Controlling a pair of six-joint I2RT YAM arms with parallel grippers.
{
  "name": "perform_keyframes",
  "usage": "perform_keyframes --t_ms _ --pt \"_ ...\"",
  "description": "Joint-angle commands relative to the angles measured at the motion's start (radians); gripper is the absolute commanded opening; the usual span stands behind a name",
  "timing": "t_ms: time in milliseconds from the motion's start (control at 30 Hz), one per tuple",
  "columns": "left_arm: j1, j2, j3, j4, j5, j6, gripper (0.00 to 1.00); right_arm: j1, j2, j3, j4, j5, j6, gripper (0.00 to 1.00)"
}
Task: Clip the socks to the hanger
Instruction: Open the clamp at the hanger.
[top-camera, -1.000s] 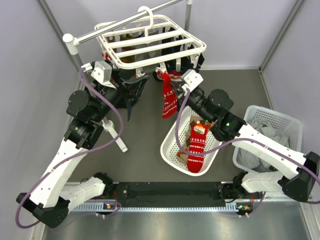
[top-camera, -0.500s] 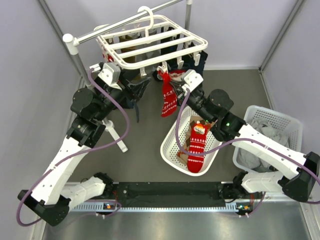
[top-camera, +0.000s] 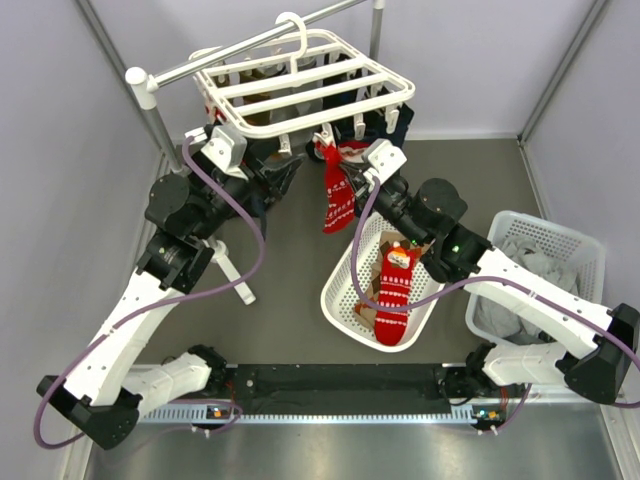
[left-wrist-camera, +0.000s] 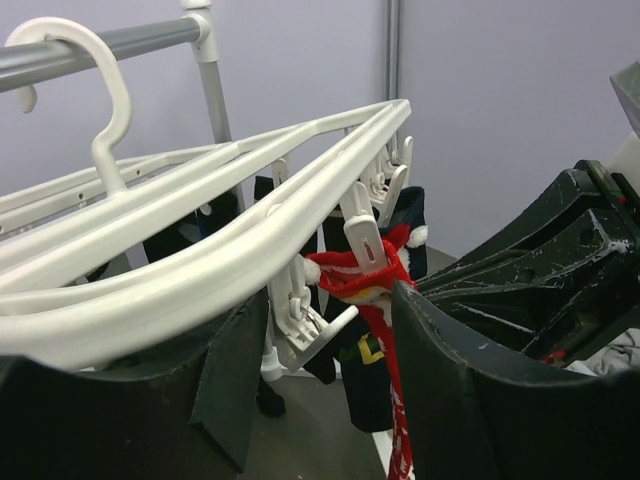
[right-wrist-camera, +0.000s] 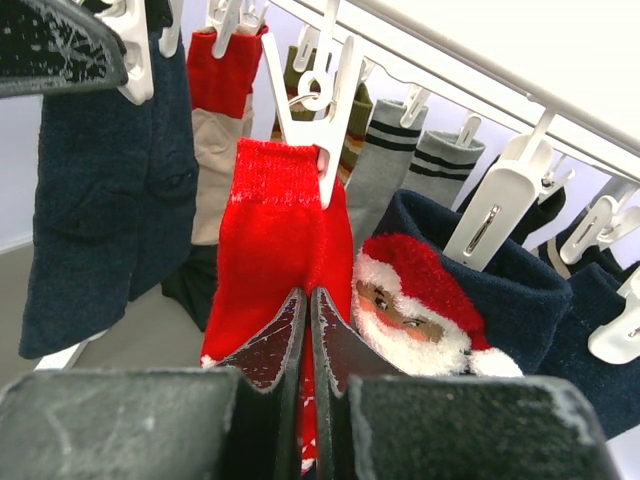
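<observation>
The white hanger (top-camera: 300, 85) hangs by its hook from a grey rail, its clips dangling below. A red sock (top-camera: 338, 205) hangs under its front edge, its cuff (right-wrist-camera: 280, 175) in a white clip (right-wrist-camera: 325, 140). My right gripper (right-wrist-camera: 306, 295) is shut on this red sock just under the cuff, beside a navy Santa sock (right-wrist-camera: 470, 290). My left gripper (left-wrist-camera: 325, 320) stands open under the hanger bar (left-wrist-camera: 200, 265), with a free white clip (left-wrist-camera: 305, 325) between its fingers. Behind it hangs a navy sock with a yellow buckle (left-wrist-camera: 372, 350).
A white basket (top-camera: 338, 290) below the right arm holds another red snowflake sock (top-camera: 393, 290). A second white basket (top-camera: 585, 245) with grey laundry stands at the right. The rail's stand (top-camera: 235, 275) reaches the floor by the left arm. Several other socks hang on the hanger's far clips.
My left gripper has kept its jaws in nearly the same place around a clip, and they have narrowed a little. The right gripper has stayed shut on the red sock.
</observation>
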Motion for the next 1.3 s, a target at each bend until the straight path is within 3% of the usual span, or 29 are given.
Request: perform_keyframes --t_ms 0,267,667,767,867,967,1133,1267 --pt "-0.005 -0.016 0.005 0.1 0.006 0.014 0.56 -0.006 -0.03 0.009 0.018 -0.008 0.004 0.0" --pt "-0.003 -0.022 -0.01 0.135 0.001 0.004 0.45 -0.006 -0.028 0.008 0.011 -0.01 0.009 0.0" --pt "-0.003 -0.031 -0.001 0.088 0.02 -0.036 0.14 -0.008 -0.044 0.003 -0.011 -0.004 0.024 0.0" --pt "-0.005 -0.032 0.007 0.063 0.007 -0.058 0.09 -0.006 -0.059 0.012 -0.039 -0.001 0.038 0.13" --pt "-0.003 -0.028 0.025 0.025 -0.012 -0.088 0.0 -0.008 -0.077 0.026 -0.085 -0.001 0.061 0.19" --pt "-0.006 -0.022 0.04 -0.014 -0.043 -0.133 0.0 -0.006 -0.116 0.031 -0.133 -0.001 0.081 0.25" --pt "-0.005 -0.016 0.073 -0.077 -0.078 -0.211 0.0 -0.008 -0.188 0.065 -0.302 0.016 0.139 0.45" --pt "-0.008 -0.017 0.096 -0.154 -0.126 -0.298 0.0 -0.008 -0.246 0.054 -0.448 0.09 0.219 0.55"
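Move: Between the left hand's parted fingertips hangs the empty clamp, about 1 cm ahead, 1 cm to the right and 1 cm up; the next clamp, biting the red sock's cuff, is some 3 cm ahead, 8 cm to the right and 2 cm up. That sock clamp lies about 3 cm ahead, 3 cm left and 4 cm above the right hand, which still pinches the sock. From this right hand the Santa sock hangs about 7 cm ahead, straight on and level. Rising about 1.5 cm with the empty clamp between its fingers, the left hand closes on the clamp's arms and keeps squeezing, its grip effort climbing while the fingers stop well short of shut; it then sinks about 1 cm and tips down some 10 degrees. The right hand stays put at first, then opens, lets go of the red sock and backs off right and back by about 6 cm, speeding up. ##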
